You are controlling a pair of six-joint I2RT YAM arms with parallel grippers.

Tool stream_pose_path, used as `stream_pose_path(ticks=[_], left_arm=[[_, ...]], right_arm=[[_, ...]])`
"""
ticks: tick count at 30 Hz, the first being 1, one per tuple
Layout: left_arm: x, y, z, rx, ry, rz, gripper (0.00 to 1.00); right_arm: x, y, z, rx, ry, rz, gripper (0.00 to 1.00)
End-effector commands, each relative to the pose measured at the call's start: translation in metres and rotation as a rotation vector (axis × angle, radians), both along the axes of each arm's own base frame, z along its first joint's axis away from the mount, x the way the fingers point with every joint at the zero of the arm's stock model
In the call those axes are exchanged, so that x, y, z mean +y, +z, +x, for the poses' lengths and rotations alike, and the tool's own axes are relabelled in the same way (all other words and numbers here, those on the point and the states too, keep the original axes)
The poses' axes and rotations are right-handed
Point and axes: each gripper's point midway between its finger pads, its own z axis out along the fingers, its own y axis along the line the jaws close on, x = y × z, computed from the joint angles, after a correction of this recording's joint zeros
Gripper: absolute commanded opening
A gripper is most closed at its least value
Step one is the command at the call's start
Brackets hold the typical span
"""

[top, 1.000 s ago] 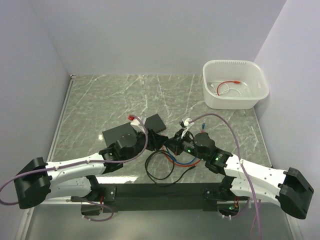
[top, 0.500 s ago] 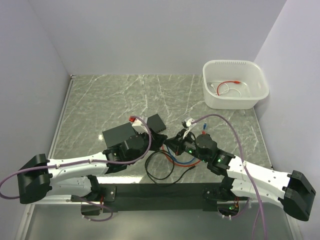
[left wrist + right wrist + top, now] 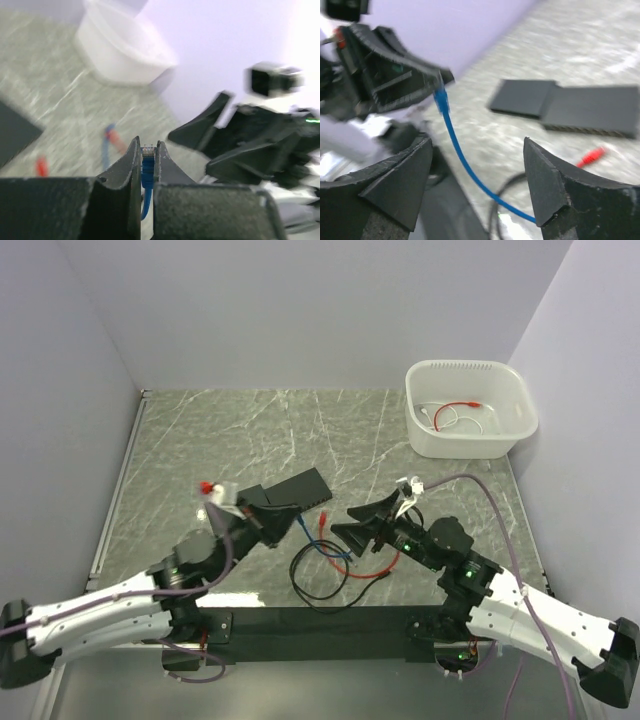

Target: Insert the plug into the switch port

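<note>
My left gripper (image 3: 147,150) is shut on the blue plug (image 3: 148,161), whose clear tip pokes out between the fingertips. Its blue cable (image 3: 465,160) droops from that gripper down across the right wrist view. In the top view the left gripper (image 3: 297,521) points right, just near of the black switch (image 3: 297,486), which lies flat on the marble. The right gripper (image 3: 343,523) faces it a short way off, open, and the cable passes between its fingers (image 3: 400,185) untouched. The switch (image 3: 570,107) lies beyond them; its ports show along the near edge.
A white bin (image 3: 515,395) with red and white cables stands at the back right. A black cable loop (image 3: 320,580) and a red cable (image 3: 375,565) lie on the marble between the arms. A red plug (image 3: 590,157) rests near the switch.
The left gripper closed on the blue plug and pulled up and to the left. The right gripper opened, let go and rose. The switch now lies uncovered.
</note>
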Motion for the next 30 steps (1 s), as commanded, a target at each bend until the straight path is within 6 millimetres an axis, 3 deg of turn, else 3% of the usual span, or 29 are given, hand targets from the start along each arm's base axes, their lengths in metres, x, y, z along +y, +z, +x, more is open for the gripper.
stream_pose_path(ticks=[1,2,3,4,6,9,14,20,30], left_arm=[[0.011,0.044,-0.027,-0.203,-0.115,-0.093,0.01],[0.012,0.049,-0.032,-0.224,-0.138,-0.108,0.01],[0.008,0.051,-0.043,-0.255,-0.198,-0.113,0.01],[0.009,0.062,-0.051,-0.297,-0.23,-0.149,0.01],[0.001,0.065,-0.071,-0.379,-0.35,-0.146,0.01],[-0.009,0.074,-0.091,-0.451,-0.477,-0.154,0.01],[-0.015,0.073,-0.089,-0.461,-0.5,-0.156,0.01],[-0.013,0.069,-0.086,-0.453,-0.491,-0.181,0.01],[-0.014,0.069,-0.083,-0.441,-0.479,-0.215,0.01]], right_arm=[[0.018,0.038,-0.031,-0.031,0.209,0.117,0.76],[0.023,0.043,-0.04,-0.039,0.276,0.134,0.75],[0.028,0.05,-0.063,-0.055,0.414,0.148,0.74],[0.034,0.056,-0.067,-0.05,0.461,0.173,0.73],[0.04,0.066,-0.08,-0.065,0.563,0.193,0.73],[0.047,0.067,-0.083,-0.049,0.613,0.199,0.69],[0.045,0.082,-0.084,-0.092,0.609,0.221,0.68],[0.045,0.08,-0.074,-0.084,0.553,0.209,0.66],[0.051,0.077,-0.069,-0.066,0.547,0.217,0.53]])
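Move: My left fingers still hold the blue plug; my open right gripper waits about 8 cm to the right of them, some 2 cm nearer my base and 2 cm lower. From my right hand the blue plug is thus about 8 cm left, 2 cm ahead and 2 cm up. Counted from my left hand, the switch lies on the table about 13 cm ahead, level sideways, and the loose red plug about 8 cm ahead and 5 cm right, both some 26 cm below. I draw both hands back towards my base by 7–8 cm and up about 5 cm, keeping the blue plug pinched in my left. My left swings clockwise and tips its fingers up; my right moves 5 cm left, turning some 30 degrees counter-clockwise until it points straight at my left hand, its fingers narrowing but still open around the boot end of the plug. ##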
